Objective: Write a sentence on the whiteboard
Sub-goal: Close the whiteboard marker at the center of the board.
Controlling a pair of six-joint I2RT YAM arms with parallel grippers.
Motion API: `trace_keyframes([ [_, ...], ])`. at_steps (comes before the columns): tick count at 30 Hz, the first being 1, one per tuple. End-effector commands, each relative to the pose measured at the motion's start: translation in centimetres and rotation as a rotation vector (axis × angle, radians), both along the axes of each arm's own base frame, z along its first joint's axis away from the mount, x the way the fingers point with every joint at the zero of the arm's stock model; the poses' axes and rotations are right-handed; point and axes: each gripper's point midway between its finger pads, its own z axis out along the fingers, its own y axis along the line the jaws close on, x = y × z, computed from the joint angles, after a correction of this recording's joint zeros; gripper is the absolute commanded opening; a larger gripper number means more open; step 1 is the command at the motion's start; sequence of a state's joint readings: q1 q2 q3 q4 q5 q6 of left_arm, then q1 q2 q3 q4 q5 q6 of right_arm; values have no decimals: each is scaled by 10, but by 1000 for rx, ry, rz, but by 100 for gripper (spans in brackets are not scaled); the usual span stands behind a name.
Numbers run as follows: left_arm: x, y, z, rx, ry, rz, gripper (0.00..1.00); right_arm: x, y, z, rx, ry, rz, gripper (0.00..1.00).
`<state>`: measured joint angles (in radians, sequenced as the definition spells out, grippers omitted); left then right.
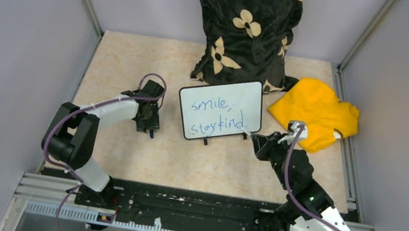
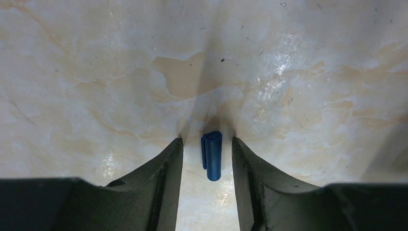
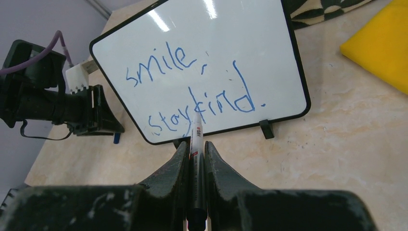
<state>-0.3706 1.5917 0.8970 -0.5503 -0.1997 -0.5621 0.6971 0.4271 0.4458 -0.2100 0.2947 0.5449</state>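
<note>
The whiteboard (image 1: pixel 220 110) (image 3: pixel 269 57) stands tilted on small black feet at mid-table. The sentence (image 1: pixel 217 114) (image 3: pixel 192 86) is on it in blue, two lines reading "smile, stay kind." My right gripper (image 1: pixel 257 141) (image 3: pixel 194 144) is just before the board's lower edge, shut on a white-barrelled marker (image 3: pixel 196 137) whose tip points at the second line. My left gripper (image 1: pixel 148 122) (image 2: pixel 207 142) hangs low over the table to the board's left. It is open, with a blue marker cap (image 2: pixel 212 156) (image 1: pixel 151 134) lying between its jaws, a gap on each side.
A yellow cloth (image 1: pixel 314 111) (image 3: pixel 380 43) lies right of the board. A black bag with cream flowers (image 1: pixel 243 29) stands behind it against the back wall. Grey walls and metal rails close in the tabletop (image 1: pixel 135 67) on three sides.
</note>
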Motion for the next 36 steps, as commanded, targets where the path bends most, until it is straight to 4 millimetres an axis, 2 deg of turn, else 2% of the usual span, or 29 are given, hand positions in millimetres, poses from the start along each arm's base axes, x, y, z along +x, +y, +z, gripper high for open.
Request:
trace_keyframes([
  [1,-5,2,-11,15,21,11,46,3,-5,13,25,-46,-27,0],
  [5,-10,1,-16,48,45,-6,41,2,-8,13,24,-45,-34,0],
  [12,-19,2,-25,82,82,-4,39,0,-12,14,22,-52,-47,0],
  [20,-27,0,-33,69,113,1,29,-1,-14,14,22,-53,-49,0],
  [24,-29,-1,-34,63,116,1,22,-1,-14,14,22,-53,-48,0],
  [27,-29,-2,-33,58,116,1,9,-1,-14,15,24,-53,-48,0],
  [29,-28,-1,-29,56,105,7,0,-2,-14,16,24,-52,-45,0],
  [33,-21,1,-8,46,46,22,0,-3,-14,20,23,-55,-45,0],
  [36,-11,-1,23,8,-42,37,0,-2,-15,28,26,-70,-45,0],
])
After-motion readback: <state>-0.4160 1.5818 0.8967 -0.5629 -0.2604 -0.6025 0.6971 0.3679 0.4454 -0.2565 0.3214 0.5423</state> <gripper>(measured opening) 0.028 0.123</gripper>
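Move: Right between the left hand's half-open fingertips lies the blue marker cap, its middle about 1 cm back towards the base and 1 cm below. From that hand the whiteboard's middle is some 26 cm right and 13 cm ahead, and the marker in the other gripper about 36 cm right, 3 cm back and 17 cm higher. For the right hand, the cap is roughly 38 cm left, 5 cm ahead and 20 cm below. Closing from half open to almost shut, the left fingers pinch the cap from its two sides, a contact not there at the start. The hand all but stays in place low over the table, easing only about 0.5 cm right, and just starts to rise, by some 0.5 cm, once shut. ##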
